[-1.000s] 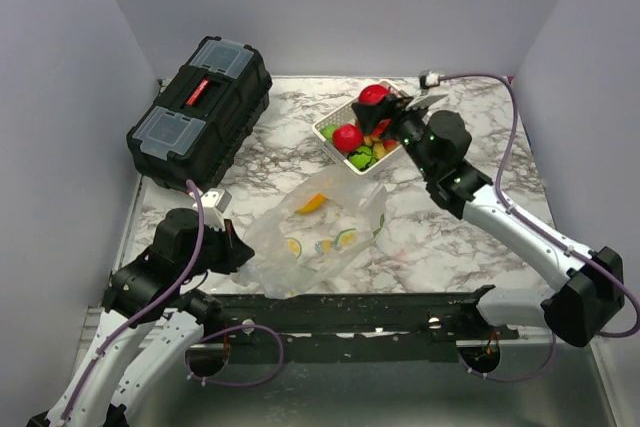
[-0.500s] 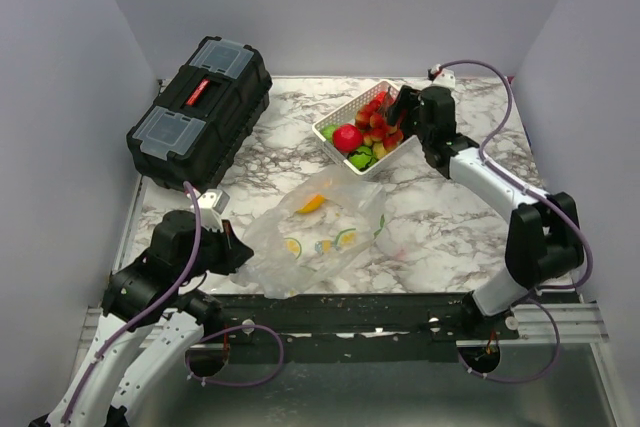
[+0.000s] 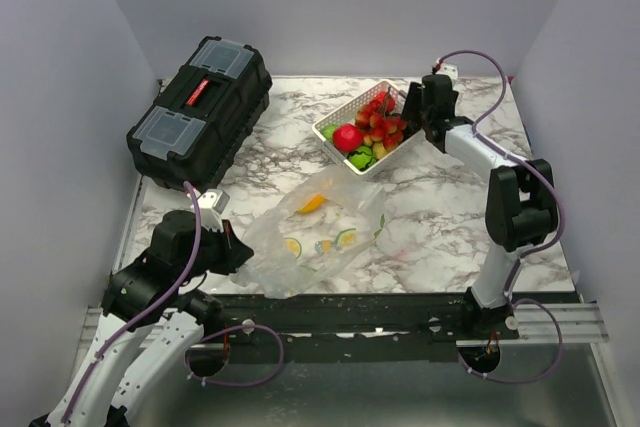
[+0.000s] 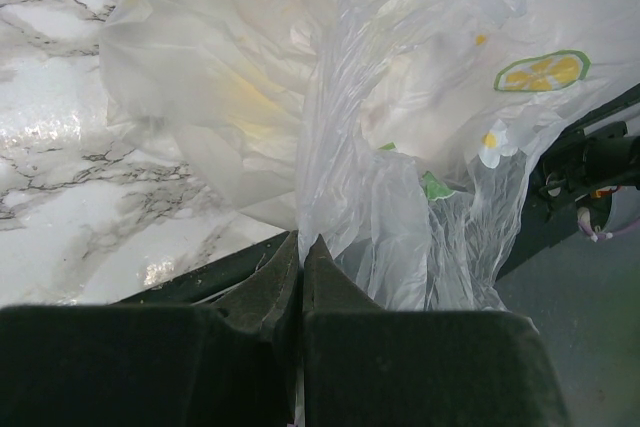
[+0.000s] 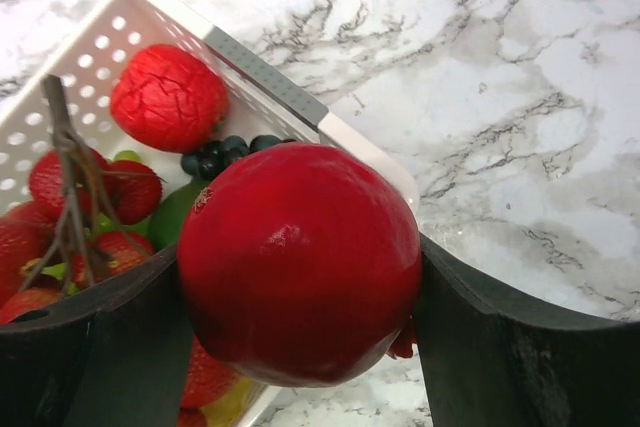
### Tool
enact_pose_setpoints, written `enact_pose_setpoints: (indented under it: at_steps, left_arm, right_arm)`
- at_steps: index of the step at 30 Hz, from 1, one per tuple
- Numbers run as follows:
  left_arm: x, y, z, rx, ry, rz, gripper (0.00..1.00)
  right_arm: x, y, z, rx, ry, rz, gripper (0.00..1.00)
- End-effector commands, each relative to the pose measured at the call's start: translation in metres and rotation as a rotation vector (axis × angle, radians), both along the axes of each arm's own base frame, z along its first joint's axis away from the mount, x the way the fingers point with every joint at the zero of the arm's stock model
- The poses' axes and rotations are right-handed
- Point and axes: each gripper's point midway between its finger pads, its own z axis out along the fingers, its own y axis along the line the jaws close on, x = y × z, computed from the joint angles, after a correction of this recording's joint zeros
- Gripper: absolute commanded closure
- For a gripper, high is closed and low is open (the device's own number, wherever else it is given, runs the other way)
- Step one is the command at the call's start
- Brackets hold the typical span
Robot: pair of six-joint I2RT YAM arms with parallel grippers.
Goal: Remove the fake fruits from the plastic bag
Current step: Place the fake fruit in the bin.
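The clear plastic bag (image 3: 322,228) lies crumpled on the marble near the front edge. An orange piece (image 3: 312,203) shows through it, and pale citrus slices (image 3: 346,238) are printed on it. My left gripper (image 3: 240,252) is shut on a fold of the plastic bag (image 4: 400,147) at its near left end, the left gripper's (image 4: 302,242) jaws pressed together on the film. A citrus slice (image 4: 541,70) is printed on the film. My right gripper (image 3: 402,115) hangs over the white basket's far right end. The right gripper (image 5: 297,267) is shut on a large glossy red fruit (image 5: 300,237) above the basket rim (image 5: 270,82).
The white slotted basket (image 3: 331,123) at the back holds strawberries (image 5: 168,97), a red ball (image 3: 347,137) and green pieces (image 3: 362,156). A black toolbox (image 3: 200,112) stands at the back left. Grey walls close in both sides. A black rail (image 3: 360,309) runs along the front.
The right arm has moved down and to the right, carrying the red fruit to the basket's far right end. The left arm and the bag have not moved.
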Motion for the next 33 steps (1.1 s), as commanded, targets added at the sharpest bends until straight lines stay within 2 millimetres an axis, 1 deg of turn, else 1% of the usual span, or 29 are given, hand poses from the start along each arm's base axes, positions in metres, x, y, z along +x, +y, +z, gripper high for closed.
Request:
enact_pose_setpoints:
  at_steps: [1,7,12,13,15,18,22,25,28,29,31,33]
  left_arm:
    - [0.002,-0.002,0.006,-0.01,-0.024,-0.008,1.0]
    - [0.002,-0.002,0.005,-0.009,-0.018,-0.006,1.0]
    - [0.002,-0.001,0.005,-0.009,-0.018,-0.006,1.0]
    - [0.002,-0.002,0.005,-0.009,-0.019,-0.006,1.0]
    - [0.002,-0.001,0.005,-0.009,-0.019,-0.005,1.0]
    - [0.002,-0.002,0.005,-0.011,-0.019,-0.008,1.0]
    - [0.002,-0.002,0.005,-0.011,-0.017,-0.009,1.0]
    - [0.002,-0.002,0.005,-0.013,-0.021,-0.011,1.0]
    - [0.002,-0.003,0.005,-0.014,-0.016,-0.014,1.0]
    - [0.002,-0.003,0.005,-0.014,-0.015,-0.016,1.0]
    - [0.002,-0.005,0.003,-0.011,-0.004,-0.025,1.0]
    - [0.003,-0.006,0.0,-0.004,0.015,-0.032,1.0]
  right_arm:
    - [0.001,-0.007,-0.016,-0.033,0.069,0.001,0.71]
    - [0.002,0.009,-0.03,0.015,0.1,0.074,0.54]
    - [0.004,0.012,-0.037,0.012,0.117,0.087,0.28]
    - [0.004,0.011,-0.035,0.01,0.117,0.087,0.21]
    - [0.004,0.011,-0.031,0.004,0.111,0.09,0.12]
    - [0.003,0.01,-0.021,0.002,0.095,0.092,0.02]
    - [-0.001,0.009,-0.004,0.006,0.071,0.094,0.0]
    - [-0.009,0.011,0.012,0.029,0.054,0.098,0.0]
    - [-0.024,0.011,0.03,0.065,0.025,0.101,0.0]
    - [-0.03,0.013,0.033,0.08,0.02,0.111,0.0]
    - [-0.044,0.018,0.045,0.12,-0.002,0.145,0.0]
    - [-0.059,0.026,0.049,0.148,-0.001,0.191,0.0]
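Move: The right hand already holds the big red fake fruit over the bin's right end. Its resting place there is about 5 cm below the hand and 1 cm left. The wrinkled red ball lies some 4 cm ahead and 7 cm left of the hand, the strawberry-like bunch 3 cm back and 9 cm left, and the yellow fruit 8 cm back and 6 cm left. From the left hand the drop spot is roughly 38 cm ahead, 43 cm right and 10 cm lower. Straight down by about 3 cm into the bin's right end goes the right hand with the red fruit, tipping a few degrees nose-down. Down there the fingers open wide and let the fruit go; after a brief pause the hand lifts about 6 cm and draws back some 3 cm, open and empty, away from the bin. ##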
